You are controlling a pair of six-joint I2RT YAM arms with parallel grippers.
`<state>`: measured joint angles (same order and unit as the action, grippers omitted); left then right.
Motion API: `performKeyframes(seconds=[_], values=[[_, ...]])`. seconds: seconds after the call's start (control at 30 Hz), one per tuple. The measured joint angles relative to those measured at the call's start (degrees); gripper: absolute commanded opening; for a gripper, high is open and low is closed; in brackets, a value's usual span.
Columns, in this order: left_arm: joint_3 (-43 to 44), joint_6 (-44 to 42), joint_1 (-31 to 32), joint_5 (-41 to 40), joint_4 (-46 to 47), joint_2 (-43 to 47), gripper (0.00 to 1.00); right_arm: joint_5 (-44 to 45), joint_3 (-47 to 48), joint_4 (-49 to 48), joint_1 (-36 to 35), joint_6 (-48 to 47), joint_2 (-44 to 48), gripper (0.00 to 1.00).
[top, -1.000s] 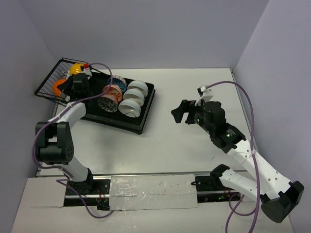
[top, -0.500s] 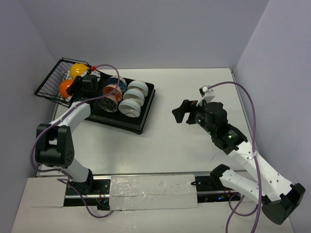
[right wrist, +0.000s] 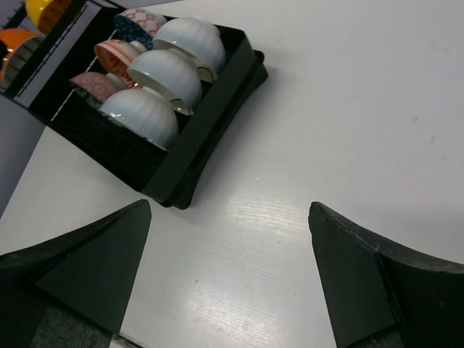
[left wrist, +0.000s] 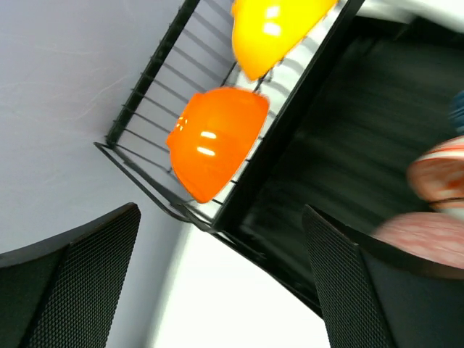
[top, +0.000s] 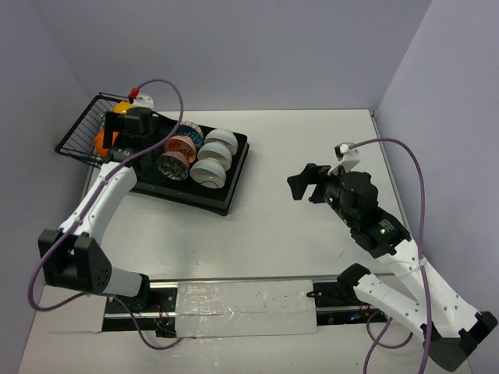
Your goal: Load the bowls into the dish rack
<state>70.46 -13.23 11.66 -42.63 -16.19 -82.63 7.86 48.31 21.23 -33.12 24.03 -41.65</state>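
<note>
The dish rack is a black tray at the far left with a wire basket on its left end. Three white bowls and three patterned bowls stand in rows in the tray. An orange bowl and a yellow bowl lie in the basket. My left gripper hovers over the basket and tray edge, open and holding nothing. My right gripper hangs open over the bare table right of the rack, nothing between its fingers.
Grey walls close in the table on the left, back and right; the basket sits close to the left wall. The right wrist view shows the white bowls and the tray's near rim ahead of the fingers. A taped rail runs along the near edge.
My left gripper has opened, let go of the orange bowl in the basket and lifted away. The right arm drifted slightly right, still open.
</note>
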Motion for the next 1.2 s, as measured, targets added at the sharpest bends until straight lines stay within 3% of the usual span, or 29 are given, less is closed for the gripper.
performKeyframes(seconds=[0.27,0.67,0.87,1.2], values=[[4.55,17.66,0.33,11.47,-12.09,17.59,0.99,9.01,5.77,7.48,0.00,-2.71,5.35,0.98],[2.71,28.98,0.33,17.73,-21.51,52.17,0.99,21.46,10.34,8.07,0.02,-13.86,18.95,1.00],[2.40,30.53,0.33,18.84,-30.03,57.51,0.99,21.49,6.32,3.19,0.02,-18.47,25.68,1.00],[0.33,31.47,0.33,19.28,-38.45,61.79,0.99,21.29,5.53,-0.81,0.02,-20.26,26.16,0.98]])
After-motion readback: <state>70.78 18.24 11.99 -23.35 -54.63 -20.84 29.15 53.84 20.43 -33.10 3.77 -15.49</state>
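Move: The orange bowl, already let go in the raised wire rack, lies about 4 cm ahead of the left hand, 7 cm to its left and 6 cm below. The yellow bowl stands some 8 cm beyond the orange one and 4 cm to its right; the dark floral bowl in the lower tray is level with the left hand, 11 cm to its right and 13 cm down. From the right hand the orange bowl is roughly 18 cm ahead, 54 cm left and 8 cm lower. The orange bowl is left behind as the open, empty left hand pulls back about 28 cm towards its base, climbing steeply away from the rack and then sinking a little, while its fingers tip up and its left side rolls down some 40 degrees. The right hand, also open and empty, swings right and up about 14 cm each, drawing back somewhat as its fingers tip up and turn clockwise. ##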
